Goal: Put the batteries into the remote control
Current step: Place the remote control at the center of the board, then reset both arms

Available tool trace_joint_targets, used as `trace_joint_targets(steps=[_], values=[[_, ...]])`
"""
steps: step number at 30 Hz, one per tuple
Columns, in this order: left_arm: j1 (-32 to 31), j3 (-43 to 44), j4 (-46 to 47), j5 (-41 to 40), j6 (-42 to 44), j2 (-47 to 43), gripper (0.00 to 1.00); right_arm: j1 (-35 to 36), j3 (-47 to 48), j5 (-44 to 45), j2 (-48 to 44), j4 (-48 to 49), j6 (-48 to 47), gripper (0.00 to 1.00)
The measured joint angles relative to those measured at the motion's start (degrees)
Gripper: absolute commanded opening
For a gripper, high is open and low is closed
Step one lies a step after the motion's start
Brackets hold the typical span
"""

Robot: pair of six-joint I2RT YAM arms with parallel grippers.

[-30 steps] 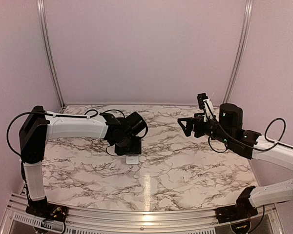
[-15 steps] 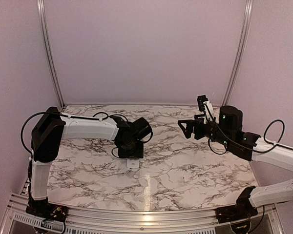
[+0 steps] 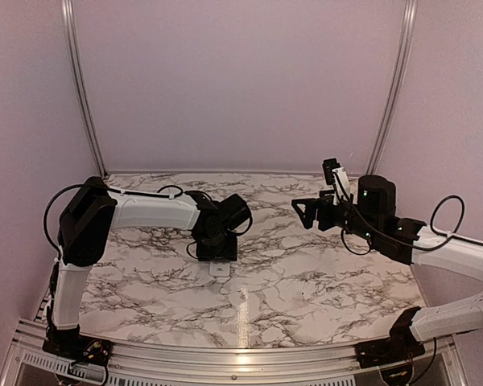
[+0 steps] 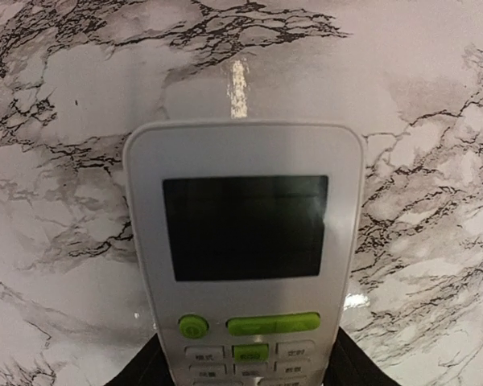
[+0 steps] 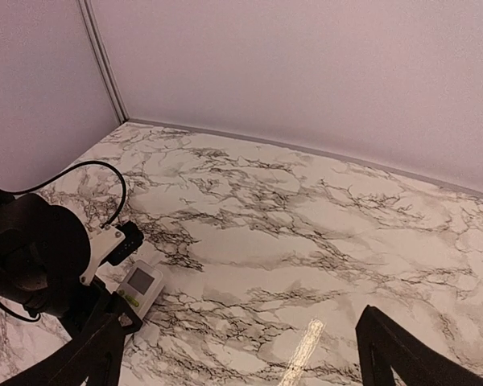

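Note:
The white remote control (image 4: 245, 241) shows its dark display and green buttons face up. My left gripper (image 4: 245, 371) is shut on its lower body, with a black finger on each side. In the top view the gripper (image 3: 215, 252) points down at the table's middle and the remote's end (image 3: 218, 269) sticks out toward the near edge. The remote also shows in the right wrist view (image 5: 141, 285). My right gripper (image 3: 306, 211) is open and empty, held high at the right, its fingers (image 5: 390, 354) spread wide. No batteries are in view.
The marble table top (image 3: 306, 281) reaches to the pale back wall (image 3: 241, 80) and metal corner posts (image 3: 80, 88). A black cable (image 5: 105, 173) loops beside the left wrist.
The left arm's elbow has swung right and the left gripper with the remote has shifted slightly toward the near edge. The right gripper has edged a little left.

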Motion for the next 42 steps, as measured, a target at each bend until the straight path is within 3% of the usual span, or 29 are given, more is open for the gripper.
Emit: trace_joint_targets(steps=[5, 17, 22, 26, 33, 42], values=[[0.6, 0.5, 0.4, 0.7, 0.2, 1.5, 0.57, 0.0, 0.0, 0.4, 1.0, 0.0, 0.2, 0.99], [0.7, 0.6, 1.4, 0.5, 2.2, 1.6, 0.81, 0.0, 0.5, -0.8, 2.6, -0.2, 0.2, 0.99], [0.8, 0.7, 1.8, 0.5, 4.6, 1.2, 0.99, 0.0, 1.5, -3.7, 3.1, -0.3, 0.5, 0.99], [1.5, 0.7, 2.6, 0.1, 8.2, -1.6, 0.99, 0.0, 1.9, -6.9, 4.0, -0.1, 0.6, 0.99], [5.4, -2.3, 11.1, 0.5, 17.4, -14.2, 0.99, 0.0, 7.5, -13.4, 8.6, -1.0, -0.2, 0.99], [15.9, -20.3, 25.0, 0.7, 23.4, -31.0, 0.99, -0.3, 7.6, -18.1, 9.2, 0.3, 0.0, 0.99]])
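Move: Beneath the left hand, which still pinches the remote control across its middle, the resting spot on the board lies straight below: about 1 cm down, level fore-and-aft and sideways. Nothing else stands near it on the bare marble board. From the empty right hand, that same spot is some 20 cm to the left, about level ahead, and roughly 23 cm below. Easing down another centimetre to seat the remote control on the board, the left hand spreads its fingers wide, lets go and climbs quickly some 18 cm, drawing forward and then swinging about 10 cm left, clear of it, as its fingers tip up roughly 30 degrees. The open right hand drifts about 6 cm left, turning counter-clockwise. ##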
